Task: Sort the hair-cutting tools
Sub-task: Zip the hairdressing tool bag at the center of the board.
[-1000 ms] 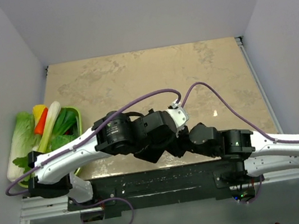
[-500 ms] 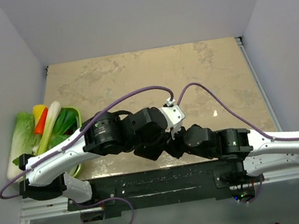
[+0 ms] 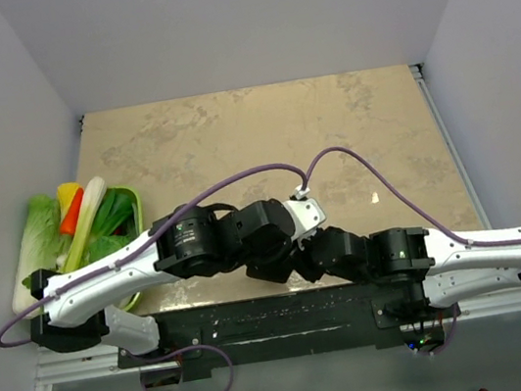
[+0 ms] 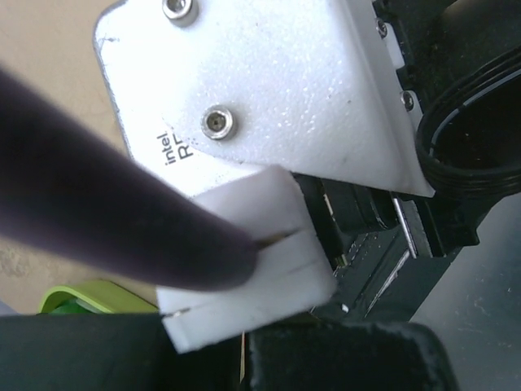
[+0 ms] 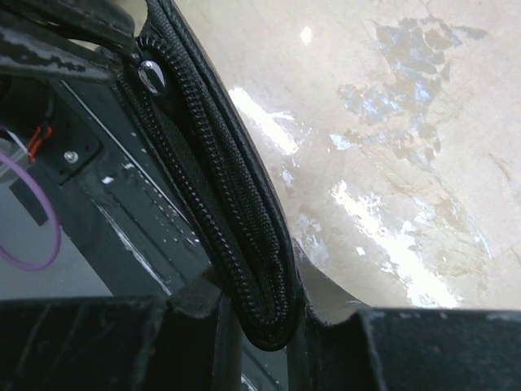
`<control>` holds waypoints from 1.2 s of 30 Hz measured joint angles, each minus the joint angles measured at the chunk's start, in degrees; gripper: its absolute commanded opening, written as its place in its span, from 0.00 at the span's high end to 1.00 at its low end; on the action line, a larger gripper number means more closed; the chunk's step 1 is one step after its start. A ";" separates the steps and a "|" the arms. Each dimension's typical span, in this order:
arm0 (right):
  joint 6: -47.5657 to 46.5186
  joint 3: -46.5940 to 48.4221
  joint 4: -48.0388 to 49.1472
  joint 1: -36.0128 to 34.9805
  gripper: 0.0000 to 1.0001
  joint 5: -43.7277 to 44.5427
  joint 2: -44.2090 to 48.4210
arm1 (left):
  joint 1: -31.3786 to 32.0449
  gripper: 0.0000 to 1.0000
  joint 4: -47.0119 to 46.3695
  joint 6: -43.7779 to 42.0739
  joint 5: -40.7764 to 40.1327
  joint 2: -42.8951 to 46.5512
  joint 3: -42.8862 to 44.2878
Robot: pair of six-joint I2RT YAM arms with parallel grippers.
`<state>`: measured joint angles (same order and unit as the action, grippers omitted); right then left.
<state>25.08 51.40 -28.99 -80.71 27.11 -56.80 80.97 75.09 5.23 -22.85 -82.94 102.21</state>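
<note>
The hair-cutting tools are out of view in every frame. A black zippered fabric case (image 5: 244, 236) hangs folded between the two dark fingers of my right gripper (image 5: 260, 334), which is shut on its lower edge above the table's front rail. My left gripper (image 4: 242, 358) is shut, with only a hairline gap between its dark pads and the case's zipper pull pinched in it. It sits right against the right arm's white camera mount (image 4: 269, 98). In the top view both wrists (image 3: 294, 250) are crossed and bunched together at the near edge, and they hide part of the case.
A green bin of vegetables (image 3: 97, 226) stands at the left edge of the beige marbled table (image 3: 261, 136). Purple cables (image 3: 333, 154) loop over the arms. The black mounting rail (image 3: 279, 312) runs along the near edge, and grey walls close in the sides.
Both wrists have shifted a little left and toward the near edge, still pressed together. The right arm's elbow has slid leftward. Both grippers have stayed as they were.
</note>
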 measured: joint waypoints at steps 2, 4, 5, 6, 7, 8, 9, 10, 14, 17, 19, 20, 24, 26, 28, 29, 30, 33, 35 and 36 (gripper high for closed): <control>0.22 0.00 -1.03 -0.02 1.00 0.59 -0.17 | 0.11 1.00 -2.27 0.35 -0.57 1.25 -2.78; 0.68 0.00 -2.75 -0.04 1.00 1.66 -0.15 | 0.22 1.00 -6.40 1.11 -1.60 2.86 -6.95; 1.05 0.00 -4.00 -0.04 1.00 2.43 -0.07 | 0.28 1.00 -8.79 1.53 -2.14 3.65 -9.18; 1.62 -0.02 -5.25 -0.04 1.00 3.17 0.07 | 0.42 1.00 -11.63 1.81 -2.89 4.37 -11.50; 1.92 -0.07 -6.62 -0.04 1.00 3.98 0.35 | 0.50 1.00 -14.75 2.25 -3.58 5.27 -14.08; 2.12 -0.28 -7.82 -0.04 1.00 4.92 0.85 | 0.57 1.00 -17.77 2.56 -4.13 5.95 -16.48; 2.29 -0.39 -8.81 -0.02 1.00 5.53 1.16 | 0.63 1.00 -20.35 2.71 -4.74 6.43 -18.45; 2.40 -0.48 -10.16 0.09 1.00 6.56 1.42 | 0.76 1.00 -24.06 2.73 -5.60 7.26 -21.20; 0.76 -0.55 -13.79 2.05 1.00 9.75 1.81 | 0.87 1.00 -36.81 2.38 -8.94 9.07 -29.40; -2.38 -1.05 -12.85 4.28 1.00 10.08 2.45 | 0.79 1.00 -43.47 1.14 -11.21 9.86 -32.83; -3.74 -2.36 -10.19 6.03 0.84 9.33 3.26 | 0.66 1.00 -46.05 -0.61 -11.67 10.05 -34.45; -4.00 -3.02 -9.14 6.86 0.76 8.87 3.32 | 0.66 1.00 -46.82 -1.31 -11.85 10.03 -35.01; -3.54 -4.98 -6.60 7.76 0.36 8.44 2.21 | 0.15 1.00 -50.31 -0.39 -10.82 10.12 -37.77; -3.17 -4.98 -6.45 8.59 0.29 9.29 1.36 | -0.09 1.00 -52.76 -0.04 -9.18 10.58 -38.58; -2.78 -4.85 -7.21 8.83 0.27 9.42 0.87 | -0.70 1.00 -54.07 -0.33 -8.24 10.84 -39.45; -2.58 -4.68 -7.89 8.94 0.26 9.40 0.87 | -1.09 1.00 -54.88 -0.44 -7.32 10.99 -40.06; -2.51 -4.33 -8.76 9.22 0.26 9.31 1.14 | -1.49 1.00 -55.63 -0.44 -6.71 11.08 -40.30; -2.47 -2.34 -11.06 9.25 0.27 8.09 3.52 | -3.17 1.00 -58.80 -0.35 -3.52 11.08 -40.87; -2.23 -0.33 -12.81 9.25 0.27 7.30 5.79 | -4.22 1.00 -60.26 -0.35 -2.08 11.08 -41.18; -2.01 1.18 -14.14 9.33 0.27 6.93 7.19 | -4.68 1.00 -61.20 -0.33 -1.01 11.08 -41.22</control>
<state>23.07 52.58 -43.13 -71.37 34.04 -49.60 76.29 13.89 4.91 -23.86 -71.85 60.99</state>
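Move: The left fingers already pinch the zip pull near one end of the open tool bag; the bag's opposite end, gripped by the right fingers, lies about 5 cm to that hand's right, level fore and aft, some 8 cm lower. From the right hand, whose pads are on that bag end, the zip pull is about 5 cm left, no farther forward or back, and roughly 8 cm above. The right fingers let go of the tool bag's end and spread wide, after both hands have carried the bag together to the right, down and a little forward; the right hand then lifts about 4 cm, still drifting right. The left hand keeps its pinch on the zip pull, ending some 7 cm farther right and 5 cm lower, its fingers swinging about 30 degrees towards level. ##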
